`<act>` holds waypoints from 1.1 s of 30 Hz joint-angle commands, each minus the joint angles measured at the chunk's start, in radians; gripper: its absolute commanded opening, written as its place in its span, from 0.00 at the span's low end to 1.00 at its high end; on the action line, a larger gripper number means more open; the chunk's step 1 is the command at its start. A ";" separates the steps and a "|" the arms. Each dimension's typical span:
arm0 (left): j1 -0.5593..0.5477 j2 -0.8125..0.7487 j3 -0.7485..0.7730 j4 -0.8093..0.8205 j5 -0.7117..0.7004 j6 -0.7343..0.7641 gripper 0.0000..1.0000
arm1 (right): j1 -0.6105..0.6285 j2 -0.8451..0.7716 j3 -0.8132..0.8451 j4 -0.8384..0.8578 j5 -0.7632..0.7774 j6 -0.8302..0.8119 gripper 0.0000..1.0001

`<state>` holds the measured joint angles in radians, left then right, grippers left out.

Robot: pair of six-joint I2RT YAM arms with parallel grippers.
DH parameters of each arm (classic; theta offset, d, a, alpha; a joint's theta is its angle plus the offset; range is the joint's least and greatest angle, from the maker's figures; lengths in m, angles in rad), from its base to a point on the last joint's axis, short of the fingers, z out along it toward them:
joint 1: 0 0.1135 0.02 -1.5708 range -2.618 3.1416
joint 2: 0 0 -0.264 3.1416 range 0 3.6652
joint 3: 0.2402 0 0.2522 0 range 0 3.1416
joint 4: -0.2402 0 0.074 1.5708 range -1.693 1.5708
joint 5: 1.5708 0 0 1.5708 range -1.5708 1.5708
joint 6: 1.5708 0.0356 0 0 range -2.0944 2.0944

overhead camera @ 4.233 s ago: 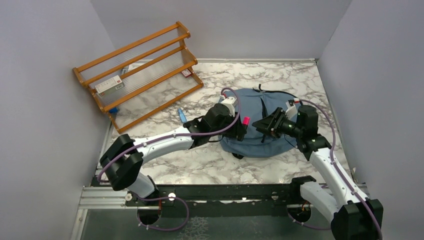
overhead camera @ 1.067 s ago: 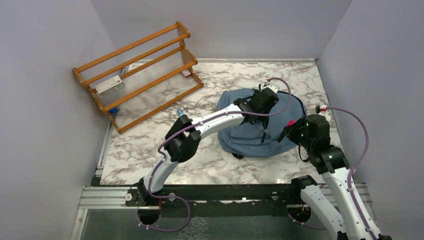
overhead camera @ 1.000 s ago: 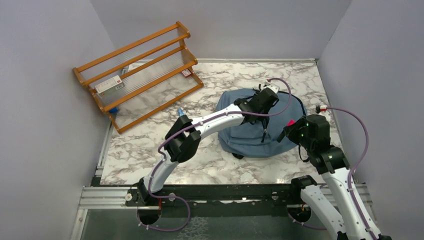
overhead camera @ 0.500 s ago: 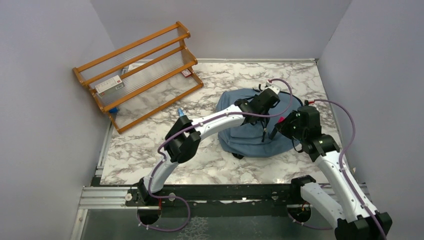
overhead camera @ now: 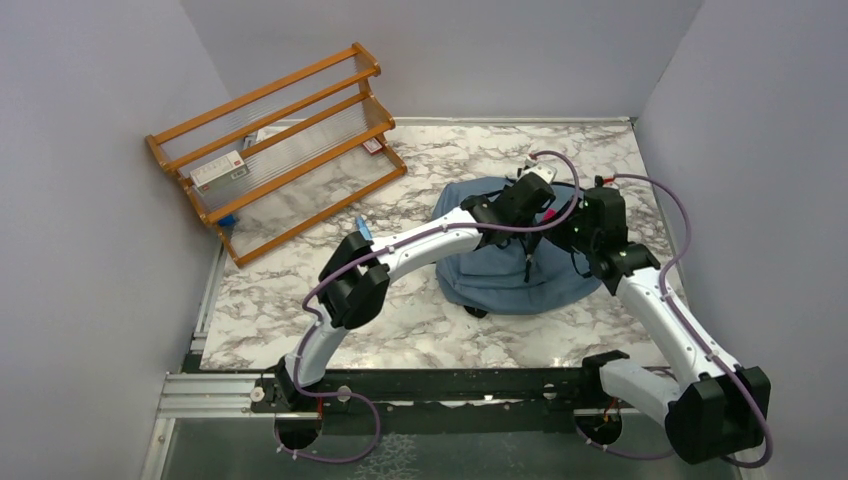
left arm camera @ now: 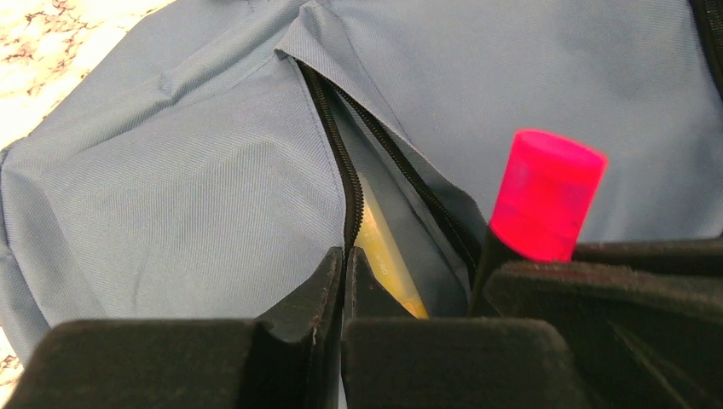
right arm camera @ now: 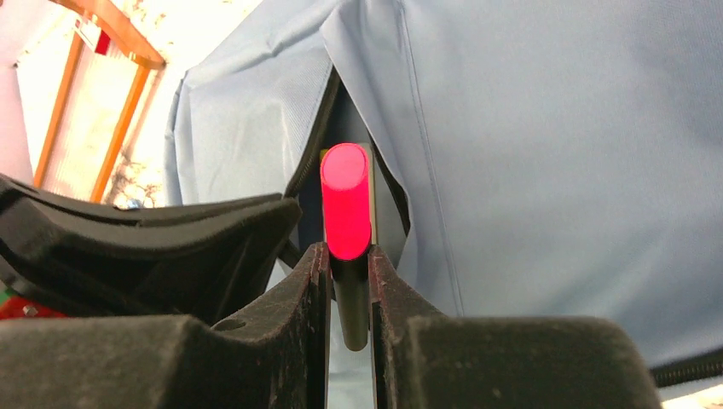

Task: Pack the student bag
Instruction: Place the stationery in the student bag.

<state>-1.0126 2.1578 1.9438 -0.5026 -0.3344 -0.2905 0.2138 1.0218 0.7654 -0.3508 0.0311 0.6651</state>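
The student bag (overhead camera: pixel 500 270) is a dusty-blue backpack lying flat on the marble table, its black zipper partly open. My left gripper (overhead camera: pixel 527 203) is shut on the zipper edge of the bag (left arm camera: pixel 170 187), its tips (left arm camera: pixel 345 256) pinching the fabric at the slit. Something yellow (left arm camera: pixel 384 256) shows inside the slit. My right gripper (overhead camera: pixel 557 222) is shut on a black marker with a pink cap (right arm camera: pixel 346 204), held just above the opening of the bag (right arm camera: pixel 554 128). The marker's cap (left arm camera: pixel 546 196) stands right beside my left fingers.
A tilted wooden rack (overhead camera: pixel 270 140) stands at the back left with a small white box (overhead camera: pixel 217 170) on it. A blue item (overhead camera: pixel 362 230) lies on the marble near the left arm. Grey walls close in on three sides.
My left gripper has shut on the bag's zipper edge. My right arm has swung left and toward the back, carrying the marker from the bag's right side to the opening beside the left gripper.
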 commanded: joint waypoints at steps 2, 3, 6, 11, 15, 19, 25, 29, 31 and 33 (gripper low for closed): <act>-0.001 -0.070 -0.024 0.021 -0.030 -0.022 0.00 | -0.014 0.035 0.049 0.113 0.012 0.007 0.01; -0.001 -0.071 -0.027 0.022 -0.028 -0.023 0.00 | -0.016 0.041 0.051 0.120 0.018 0.008 0.01; -0.001 -0.074 -0.037 0.024 -0.028 -0.025 0.00 | -0.021 0.052 0.051 0.133 0.053 0.014 0.01; -0.001 -0.076 -0.042 0.027 -0.029 -0.028 0.00 | -0.029 0.088 0.032 0.175 0.040 0.016 0.01; -0.001 -0.077 -0.040 0.028 -0.028 -0.032 0.00 | -0.035 0.133 0.009 0.229 -0.053 0.008 0.01; -0.001 -0.077 -0.039 0.029 -0.028 -0.033 0.00 | -0.041 0.166 -0.010 0.272 -0.165 -0.006 0.01; -0.001 -0.078 -0.039 0.030 -0.028 -0.032 0.00 | -0.046 0.196 -0.022 0.237 -0.203 -0.003 0.01; -0.001 -0.080 -0.039 0.030 -0.031 -0.026 0.00 | -0.050 0.221 -0.039 0.221 -0.240 0.014 0.01; -0.001 -0.080 -0.036 0.030 -0.032 -0.023 0.00 | -0.051 0.234 -0.050 0.234 -0.278 0.017 0.01; -0.001 -0.081 -0.034 0.030 -0.031 -0.022 0.00 | -0.051 0.250 -0.056 0.249 -0.318 0.016 0.01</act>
<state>-1.0126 2.1338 1.9144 -0.4881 -0.3344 -0.3168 0.1680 1.2419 0.7341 -0.1223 -0.1902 0.6807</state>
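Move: The right hand carries the black marker, red cap up. The pocket opening it is meant for lies about 4 cm ahead, 3 cm left and 5 cm below. The yellow tube inside the pocket is some 5 cm ahead, 2 cm left and 8 cm down; the left fingertips are about 1 cm ahead, 5 cm left and 3 cm lower. From the left hand, the opening is roughly 3 cm ahead, 2 cm right and 2 cm down. The left fingers keep the zipped pocket edge pinched and raised, almost still, while the right hand keeps its grip on the marker. The right hand reaches about 4 cm forward over the opening, rising slightly, then sinks nearly 5 cm and swings some 3 cm left beside the left fingertips, turning about 10 degrees counter-clockwise to feed the marker in. ##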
